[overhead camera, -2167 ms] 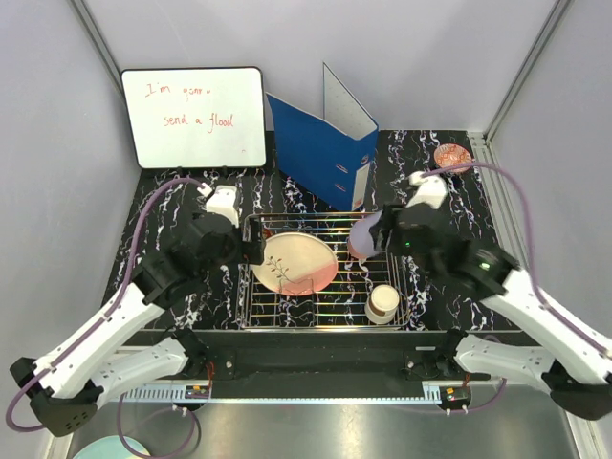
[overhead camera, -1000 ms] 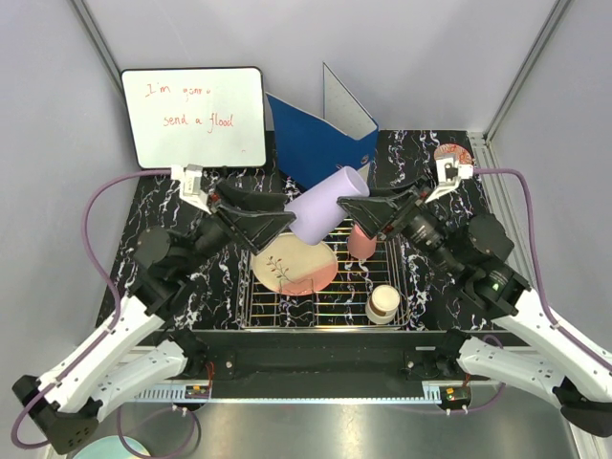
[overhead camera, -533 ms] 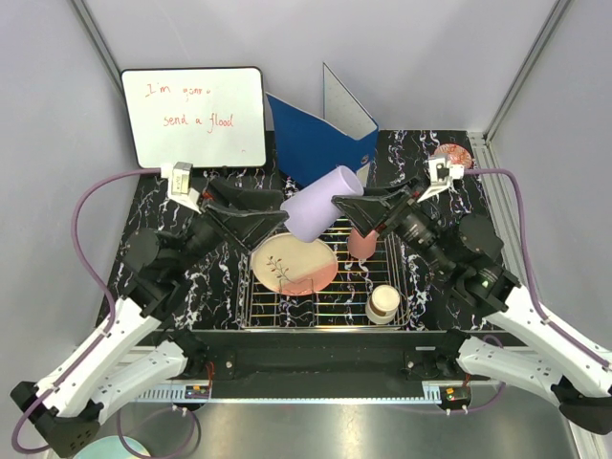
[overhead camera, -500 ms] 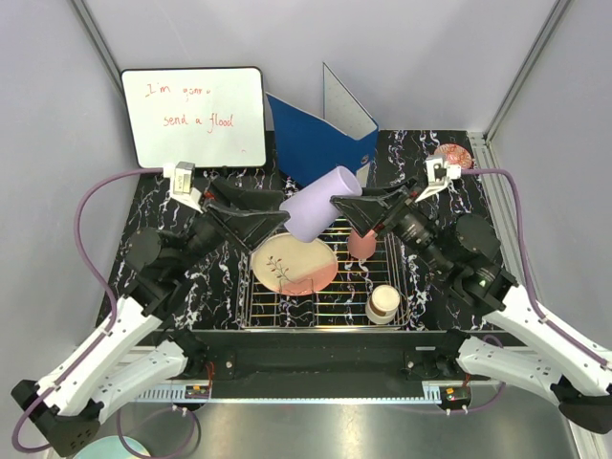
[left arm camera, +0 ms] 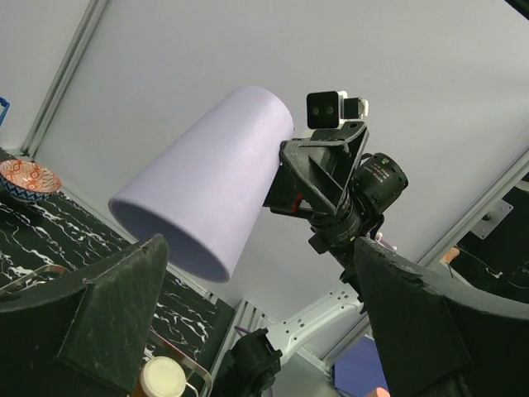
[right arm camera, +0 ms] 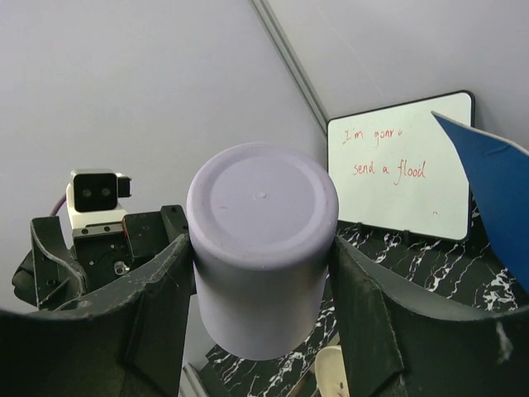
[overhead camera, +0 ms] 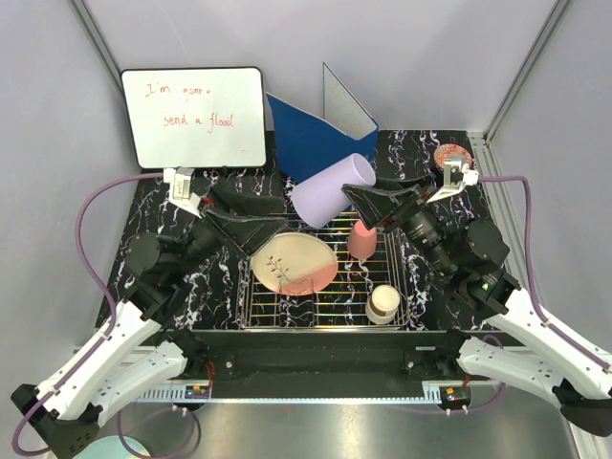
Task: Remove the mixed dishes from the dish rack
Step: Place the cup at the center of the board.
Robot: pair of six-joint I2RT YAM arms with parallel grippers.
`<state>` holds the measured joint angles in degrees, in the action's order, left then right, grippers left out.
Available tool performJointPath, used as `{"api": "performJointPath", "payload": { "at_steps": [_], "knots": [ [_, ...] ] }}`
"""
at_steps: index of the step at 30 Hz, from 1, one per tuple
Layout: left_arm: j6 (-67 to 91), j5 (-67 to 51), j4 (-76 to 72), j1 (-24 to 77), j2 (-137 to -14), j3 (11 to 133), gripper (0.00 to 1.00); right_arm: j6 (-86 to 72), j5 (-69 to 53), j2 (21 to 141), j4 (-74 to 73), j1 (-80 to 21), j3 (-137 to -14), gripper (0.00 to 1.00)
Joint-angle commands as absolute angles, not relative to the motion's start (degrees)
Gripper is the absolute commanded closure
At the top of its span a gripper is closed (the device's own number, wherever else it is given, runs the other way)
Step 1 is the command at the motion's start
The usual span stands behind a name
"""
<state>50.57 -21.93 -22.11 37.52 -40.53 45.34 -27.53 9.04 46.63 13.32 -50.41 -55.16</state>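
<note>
A lavender cup (overhead camera: 330,189) (right arm camera: 262,256) hangs on its side above the back of the dish rack (overhead camera: 330,304), with my right gripper (overhead camera: 356,201) (right arm camera: 263,277) shut on its base end. My left gripper (overhead camera: 277,215) (left arm camera: 260,248) stands wide open just left of the cup's mouth (left arm camera: 207,207) and does not touch it. In the rack lie a cream-and-pink plate (overhead camera: 295,263), an upturned pink cup (overhead camera: 361,241) and a cream-brown cup (overhead camera: 382,303) (left arm camera: 161,376). A red-patterned bowl (overhead camera: 451,155) (left arm camera: 25,178) sits on the table at the back right.
A whiteboard (overhead camera: 194,117) (right arm camera: 401,169) leans at the back left. A blue ring binder (overhead camera: 320,143) (right arm camera: 492,198) stands open just behind the rack, under the raised cup. White walls with metal frame posts close in both sides.
My right gripper has carried the lavender cup well up and then a little to the right, away from the left gripper. The left gripper has stayed wide open and no longer brackets the cup.
</note>
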Motion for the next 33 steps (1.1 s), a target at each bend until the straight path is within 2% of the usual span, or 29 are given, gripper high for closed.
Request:
{"api": "performJointPath", "payload": {
  "at_steps": [1, 10, 12, 13, 14, 16, 17, 21, 22, 23, 25, 26, 28, 32, 33],
  "knots": [
    [50.79, -23.02, -24.34, 37.35, -40.60, 44.83, 0.01, -27.14, 9.41, 47.54, 19.50, -50.45, -56.52, 1.00],
    [53.53, -26.02, -29.18, 37.35, -42.80, 43.94, 0.01, -33.04, 2.21, 55.62, 26.81, -50.45, -55.36, 1.00],
    [53.00, -26.71, -28.74, 37.35, -42.89, 44.21, 0.14, -34.71, 0.27, 57.03, 27.16, -50.45, -55.02, 1.00],
    [52.74, -27.07, -28.74, 37.35, -42.89, 44.47, 0.27, -35.50, 0.26, 57.48, 27.68, -50.45, -54.58, 1.00],
    [52.56, -27.33, -28.57, 37.35, -42.72, 44.56, 0.67, -35.77, 0.61, 57.48, 27.86, -50.45, -54.15, 1.00],
    [51.60, -26.81, -26.99, 37.35, -42.45, 45.00, 0.94, -35.25, 0.88, 56.96, 26.90, -50.45, -53.96, 1.00],
    [51.24, -26.28, -25.07, 37.35, -41.93, 45.09, 1.00, -35.07, 0.79, 56.87, 26.37, -50.54, -54.14, 1.00],
    [49.49, -24.53, -23.47, 37.35, -41.05, 45.26, 1.00, -34.54, 0.79, 56.51, 23.04, -50.54, -54.84, 1.00],
    [48.87, -23.91, -22.34, 37.35, -40.87, 45.96, 1.00, -34.37, 1.14, 55.90, 22.16, -50.45, -54.93, 0.93],
    [47.82, -23.12, -17.71, 37.35, -40.78, 47.01, 1.00, -34.02, 2.01, 55.72, 21.10, -50.45, -55.02, 0.76],
    [42.56, -19.35, -10.50, 37.35, -40.96, 52.54, 1.00, -33.23, 3.51, 54.76, 16.89, -50.45, -55.63, 0.28],
    [40.36, -17.25, -1.67, 37.27, -41.65, 54.91, 1.00, -33.05, 6.13, 54.41, 15.13, -50.45, -55.90, 0.01],
    [33.95, -9.52, 8.21, 37.09, -43.67, 64.39, 1.00, -32.44, 9.30, 53.01, 10.21, -50.45, -56.77, 0.00],
    [27.08, 5.15, 35.42, 35.51, -55.24, 83.28, 1.00, -31.90, 20.99, 51.07, 2.39, -50.45, -58.27, 0.00],
    [26.20, 11.97, 39.94, 34.55, -57.98, 91.76, 1.00, -31.90, 22.57, 50.63, 0.37, -50.45, -58.45, 0.00]
  ]
}}
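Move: The purple cup is in my right hand, gripped near its base, its middle roughly 9 cm to the right of my open left hand, 4 cm ahead and 2 cm higher. From my right hand, the left fingers it is being brought to lie about 13 cm left, 5 cm back and 2 cm lower. The pink cup is some 7 cm ahead and 7 cm right of my right hand, far below; the plate is about 9 cm ahead and 5 cm right of my left. I pass the purple cup across: my right hand carries it about 5 cm left while my left sinks 2 cm and shuts its fingers on the wall at the mouth rim. Then my right fingers open and back off downward and to the right, and my left hand speeds forward and up, some 5 cm each, drifting left and turning about 25 degrees, partly counter-clockwise, with the rim still pinched. ##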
